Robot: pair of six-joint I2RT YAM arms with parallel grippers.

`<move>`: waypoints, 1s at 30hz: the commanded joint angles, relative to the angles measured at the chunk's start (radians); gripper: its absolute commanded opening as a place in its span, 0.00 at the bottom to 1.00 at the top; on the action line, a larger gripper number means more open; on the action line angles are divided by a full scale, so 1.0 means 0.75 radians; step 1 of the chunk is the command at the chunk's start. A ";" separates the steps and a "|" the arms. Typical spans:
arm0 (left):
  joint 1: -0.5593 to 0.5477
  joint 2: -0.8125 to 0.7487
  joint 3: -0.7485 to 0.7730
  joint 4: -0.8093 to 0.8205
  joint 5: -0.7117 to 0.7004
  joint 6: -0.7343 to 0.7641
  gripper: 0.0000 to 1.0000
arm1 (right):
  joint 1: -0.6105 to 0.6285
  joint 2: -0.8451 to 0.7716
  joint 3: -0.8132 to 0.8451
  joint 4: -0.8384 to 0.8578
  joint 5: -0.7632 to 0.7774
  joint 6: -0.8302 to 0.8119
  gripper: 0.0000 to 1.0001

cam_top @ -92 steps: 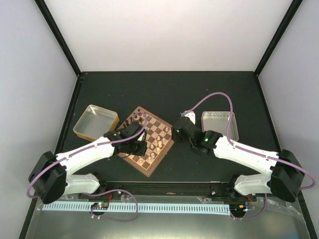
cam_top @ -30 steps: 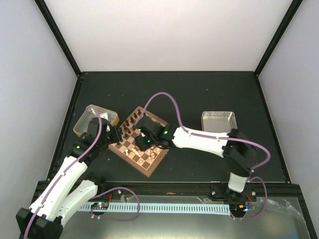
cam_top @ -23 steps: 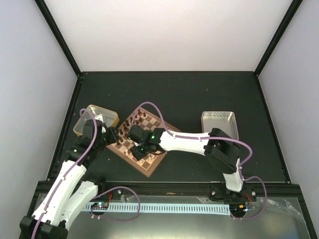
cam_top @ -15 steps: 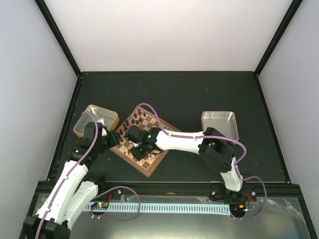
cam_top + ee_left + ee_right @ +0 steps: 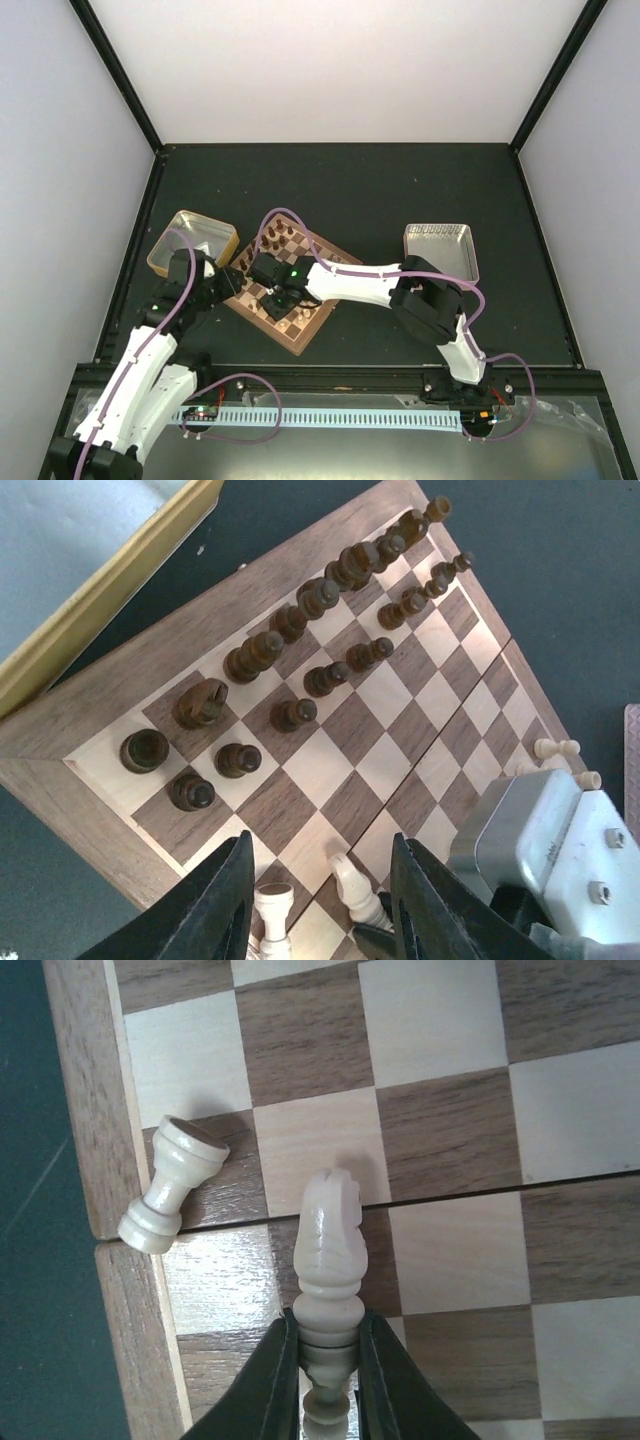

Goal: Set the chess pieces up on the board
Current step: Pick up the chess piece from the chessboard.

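Note:
The board lies tilted like a diamond, with dark chess pieces standing in two rows along its far side. My right gripper is shut on the base of a cream knight, which lies flat over the squares near the middle of the board's edge. A cream rook lies on its side beside the knight, by the rim. My left gripper hovers open above the board's left corner, holding nothing. Through its fingers I see the rook and the knight below. In the top view the right gripper and left gripper are close together.
A gold-tan tray sits left of the board, its rim near the dark rows. A silver tray stands to the right. Two cream pieces lie on the board beyond the right arm's grey housing.
My right arm has swung left across the board and its jaws have closed on the cream knight. The left arm has drawn back slightly towards the board's left corner.

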 commanded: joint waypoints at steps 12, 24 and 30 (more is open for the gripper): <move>0.036 -0.040 -0.096 0.207 0.334 -0.140 0.56 | -0.023 -0.300 -0.420 0.700 0.111 -0.235 0.03; 0.067 0.169 0.025 0.289 0.744 -0.129 0.69 | -0.025 -0.522 -0.654 0.981 0.071 -0.325 0.04; 0.077 0.272 0.079 0.233 0.760 -0.079 0.58 | -0.025 -0.549 -0.667 0.975 0.084 -0.356 0.04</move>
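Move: The white knight lies on the board, already pinched in the right fingers; from the left hand it is about 8 cm to the right, 2 cm back and 8 cm below. The left fingers, where the knight is taken, thus hang some 8 cm left, 2 cm ahead and 8 cm above the right hand. A white rook lies 5 cm left of the right hand, level with it; a dark pawn stands 3 cm ahead and 9 cm left. The white knight, kept pinched in the right fingers, first goes about 1.5 cm forward low over the board, then straight up some 9 cm while the right wrist tilts so its fingers swing up forward and left. The left hand dips slightly, then swings about 7 cm right and a little up to meet it, rolling, turning clockwise and spreading its fingers around the knight's head; contact there can't be made out. ##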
